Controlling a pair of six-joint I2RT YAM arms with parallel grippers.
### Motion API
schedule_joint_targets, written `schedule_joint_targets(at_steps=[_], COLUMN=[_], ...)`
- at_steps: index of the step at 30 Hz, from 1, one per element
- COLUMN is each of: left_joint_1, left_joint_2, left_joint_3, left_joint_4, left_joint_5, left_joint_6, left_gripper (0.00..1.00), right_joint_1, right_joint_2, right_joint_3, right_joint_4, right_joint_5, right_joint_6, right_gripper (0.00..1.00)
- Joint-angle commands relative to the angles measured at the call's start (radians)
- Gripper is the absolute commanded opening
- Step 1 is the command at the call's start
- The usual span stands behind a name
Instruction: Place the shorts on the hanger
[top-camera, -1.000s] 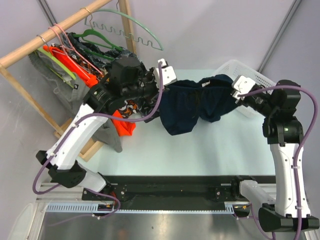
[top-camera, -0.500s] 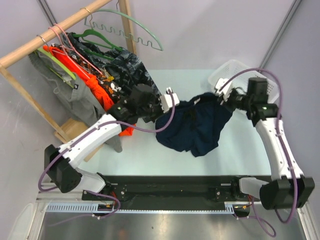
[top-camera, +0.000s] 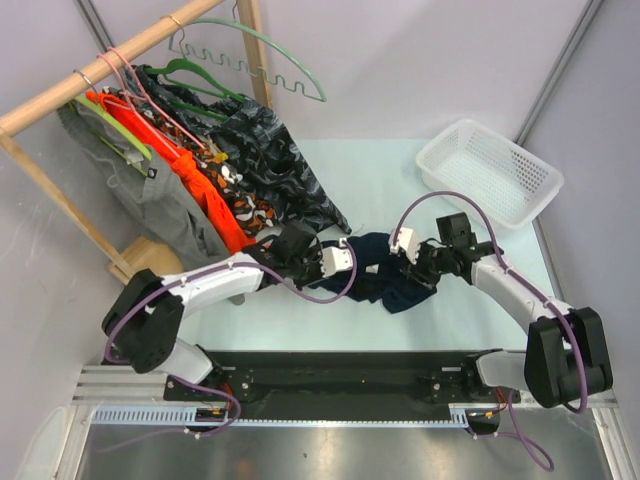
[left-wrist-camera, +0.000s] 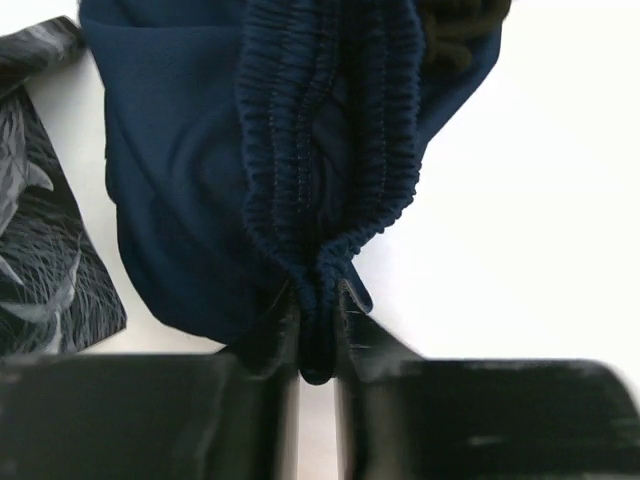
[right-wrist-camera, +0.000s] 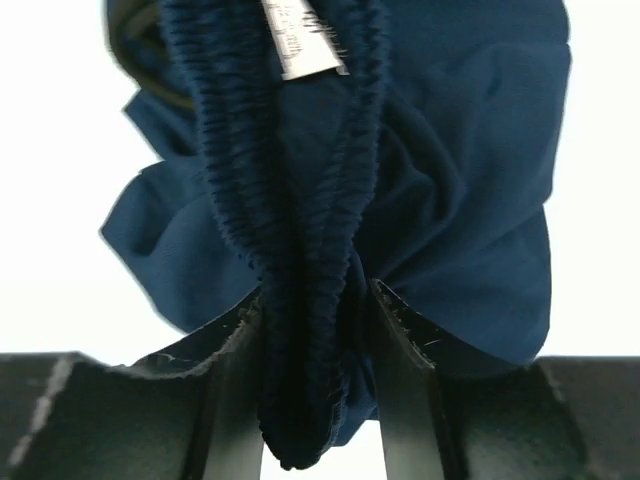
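The navy shorts (top-camera: 385, 281) lie bunched on the table between my two grippers. My left gripper (top-camera: 356, 261) is at their left end, and its jaws (left-wrist-camera: 318, 302) stand shut on a fold of the ribbed waistband (left-wrist-camera: 300, 120). My right gripper (top-camera: 406, 258) is at their right end. Its fingers (right-wrist-camera: 400, 330) stand apart, and the waistband fold with the white label (right-wrist-camera: 300, 40) hangs loosely between them. The pale mint-green hanger (top-camera: 283, 73) with the wavy bar hangs bare from the wooden rod (top-camera: 110, 55) at the far left, well away from both grippers.
Black-and-grey patterned (top-camera: 270, 160), orange (top-camera: 205, 195) and grey (top-camera: 165, 215) garments hang from the rod, with pink hangers (top-camera: 128, 75) and a darker green hanger (top-camera: 200, 85). The patterned cloth's hem (left-wrist-camera: 40, 250) lies just left of the shorts. A white basket (top-camera: 490, 170) stands at the back right.
Both arms came down and inward, bringing the shorts from held stretched in the air to a bunch on the table. The right gripper's fingers have spread wider.
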Motion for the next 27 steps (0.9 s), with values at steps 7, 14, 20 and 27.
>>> schedule_joint_targets(at_steps=[7,14,20,27], left_joint_1=[0.028,0.054,0.048,0.048], left_joint_2=[0.058,-0.116,-0.104,-0.006], left_joint_3=[0.183,0.384,0.732,1.004], left_joint_4=[-0.178,-0.507,-0.617,-0.288], left_joint_5=[0.054,0.234,0.220,-0.183], left_joint_6=[-0.003,0.117,0.137,0.230], left_gripper=[0.55,1.00,1.00,1.00], right_joint_1=[0.004,-0.002,0.009,-0.014], right_joint_2=[-0.011,-0.200,-0.297,-0.323], right_joint_3=[0.039,0.087,0.146,0.205], right_joint_4=[0.013,-0.139,-0.206,-0.165], right_joint_5=[0.043,0.023,-0.008,0.014], right_joint_6=[0.032,0.055,0.146,0.255], right_gripper=[0.77,1.00,1.00,1.00])
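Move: The navy shorts are pinched low over the table. Their middle lies about 11 cm to the left hand's right and 2 cm ahead; for the right hand, some 11 cm left and 2 ahead. From the left hand, the black garment's hem hangs some 10 cm ahead and 4 left, and the empty green hanger roughly 24 ahead, 8 left and 35 above. The white basket is some 22 cm ahead of the right hand and 15 to its right. Staying low at first, both hands open wide and let go of the two ends of the shorts' waistband, the right one already half open. Then they rise: the left climbs fast, some 30 cm, easing forward at the end towards the hanging rack while its fingers tip up about 25 degrees; the right goes up only about 11 cm, clear of the cloth. ##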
